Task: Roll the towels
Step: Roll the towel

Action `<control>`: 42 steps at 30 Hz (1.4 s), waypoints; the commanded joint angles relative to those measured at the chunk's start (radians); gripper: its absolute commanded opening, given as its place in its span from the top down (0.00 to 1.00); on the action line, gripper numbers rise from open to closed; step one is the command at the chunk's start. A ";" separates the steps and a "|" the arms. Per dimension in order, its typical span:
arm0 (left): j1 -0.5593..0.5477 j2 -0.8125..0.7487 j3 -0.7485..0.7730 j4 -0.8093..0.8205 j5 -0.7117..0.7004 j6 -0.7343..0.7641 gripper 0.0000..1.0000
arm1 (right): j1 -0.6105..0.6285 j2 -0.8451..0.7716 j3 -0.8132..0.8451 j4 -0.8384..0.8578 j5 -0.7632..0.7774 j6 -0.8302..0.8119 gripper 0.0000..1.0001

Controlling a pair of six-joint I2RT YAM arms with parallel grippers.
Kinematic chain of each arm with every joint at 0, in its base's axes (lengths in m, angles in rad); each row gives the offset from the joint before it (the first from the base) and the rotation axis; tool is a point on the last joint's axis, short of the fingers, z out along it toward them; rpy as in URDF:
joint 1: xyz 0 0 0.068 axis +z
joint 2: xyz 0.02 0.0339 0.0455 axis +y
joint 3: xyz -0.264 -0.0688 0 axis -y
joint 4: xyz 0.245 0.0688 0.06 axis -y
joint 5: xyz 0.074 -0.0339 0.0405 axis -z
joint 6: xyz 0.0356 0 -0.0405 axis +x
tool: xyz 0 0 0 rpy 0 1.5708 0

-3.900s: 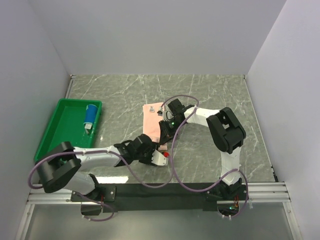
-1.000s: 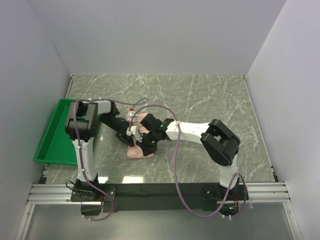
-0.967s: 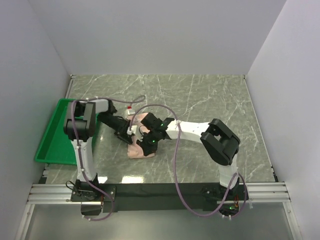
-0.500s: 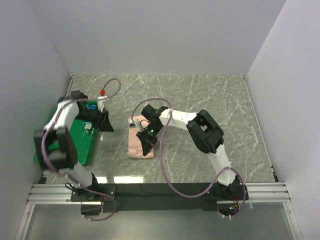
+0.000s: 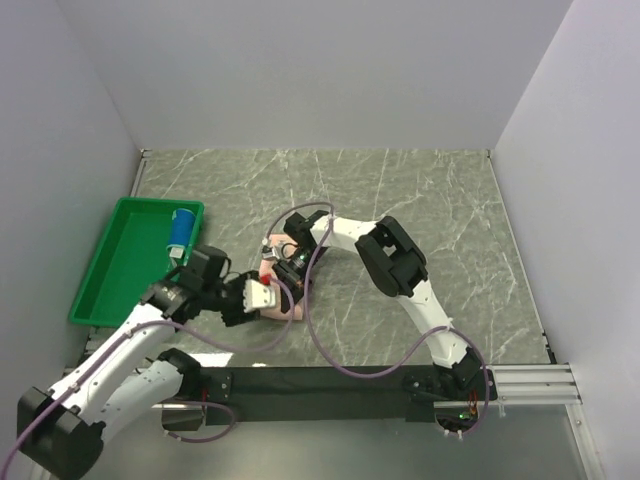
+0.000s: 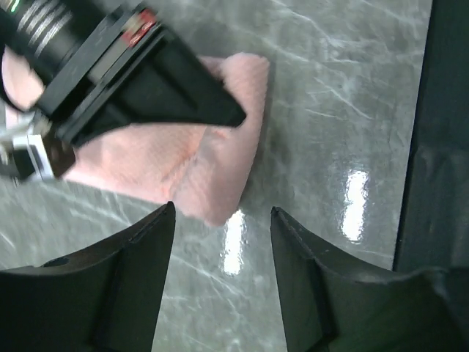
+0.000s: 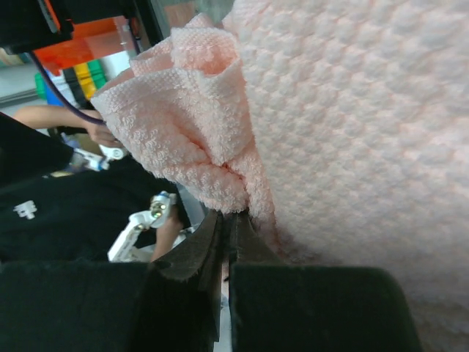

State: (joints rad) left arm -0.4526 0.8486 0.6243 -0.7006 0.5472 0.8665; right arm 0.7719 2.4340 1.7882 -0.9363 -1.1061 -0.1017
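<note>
The pale pink towel point(image 5: 284, 306) lies partly rolled on the marble table, its waffle cloth filling the right wrist view point(image 7: 337, 110). My right gripper point(image 7: 231, 218) is shut, with a bunched fold of that towel pinched at its tips, and from above it sits on the towel's near part point(image 5: 286, 277). My left gripper point(image 6: 223, 213) is open, its fingers point(image 6: 139, 279) straddling bare table just short of the pink towel's point(image 6: 183, 154) near corner. From above, the left gripper point(image 5: 270, 298) is at the towel's left side. The teal and blue towel point(image 5: 182, 227) lies rolled in the tray.
The green tray point(image 5: 100, 270) sits at the table's left side by the wall. The black front rail point(image 6: 447, 147) runs close behind the left gripper. White walls close in the table on three sides.
My left arm has swung from the green tray to the pink towel's near left side, and its jaws have closed slightly. The right gripper has closed at the towel.
</note>
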 commanded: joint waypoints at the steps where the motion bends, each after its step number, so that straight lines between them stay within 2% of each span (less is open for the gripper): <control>1: -0.143 0.012 -0.024 0.144 -0.148 -0.017 0.40 | 0.000 0.056 -0.010 0.004 0.081 -0.006 1.00; 7: -0.314 0.104 -0.061 0.268 -0.233 -0.011 0.42 | -0.011 0.073 -0.007 -0.010 0.060 -0.021 1.00; 12: -0.319 0.253 -0.066 0.329 -0.279 -0.040 0.47 | -0.026 0.066 -0.029 -0.004 0.045 -0.026 1.00; 16: -0.319 0.340 -0.115 0.398 -0.360 -0.047 0.47 | -0.031 0.057 -0.036 -0.013 0.042 -0.039 1.00; 19: -0.317 0.388 -0.140 0.389 -0.359 -0.038 0.55 | -0.034 0.051 -0.044 -0.015 0.038 -0.047 1.00; 23: -0.317 0.385 -0.126 0.308 -0.268 -0.069 0.82 | -0.052 -0.007 -0.073 0.013 0.041 -0.036 1.00; 27: -0.305 0.464 -0.034 0.152 -0.173 -0.047 0.95 | -0.126 -0.110 -0.058 0.010 0.075 -0.047 0.65; 29: -0.301 0.524 0.004 0.107 -0.149 -0.040 0.99 | -0.166 -0.180 -0.040 0.004 0.083 -0.047 0.60; 30: -0.288 0.541 0.014 0.084 -0.124 -0.035 0.99 | -0.187 -0.202 -0.038 0.001 0.086 -0.050 0.54; 32: -0.273 0.578 0.040 0.037 -0.095 -0.023 0.99 | -0.243 -0.271 -0.029 -0.004 0.133 -0.065 0.52; 34: -0.244 0.604 0.063 0.020 -0.067 -0.024 0.99 | -0.291 -0.344 -0.035 -0.010 0.175 -0.084 0.45; 36: -0.218 0.658 0.107 -0.016 -0.058 -0.038 0.99 | -0.327 -0.406 -0.070 0.019 0.227 -0.096 0.44; 38: -0.181 0.737 0.179 -0.080 -0.017 -0.052 0.99 | -0.382 -0.562 -0.126 0.071 0.262 -0.081 0.44; 39: -0.166 0.766 0.207 -0.115 -0.016 -0.050 0.99 | -0.396 -0.563 -0.150 0.091 0.275 -0.075 0.44; 42: -0.092 0.891 0.314 -0.210 0.055 -0.046 0.99 | -0.442 -0.742 -0.271 0.177 0.331 -0.059 0.45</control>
State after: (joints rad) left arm -0.5957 1.6207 0.9279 -0.7189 0.5449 0.8352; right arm 0.3470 1.8282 1.5925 -0.8482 -0.8532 -0.1593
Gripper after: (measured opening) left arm 0.143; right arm 0.556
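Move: Below and to the right of the open left hand lies the near folded end of the pink towel, about 6 cm right, 1 cm ahead and 8 cm down. The right fingers are already shut on that end. The blue rolled towel stands some 17 cm ahead and 15 cm left of the left hand, in the green bin, whose middle is roughly 10 cm ahead and 24 cm left. Swinging right and then down about 8 cm onto the pink towel's near folded end, the left hand closes and pinches it, then tips some 25 degrees in place. The right hand stays pinching the same end until the left has hold, then opens, lets go and pulls away fast, up, forward and right, about 15 cm each way. ##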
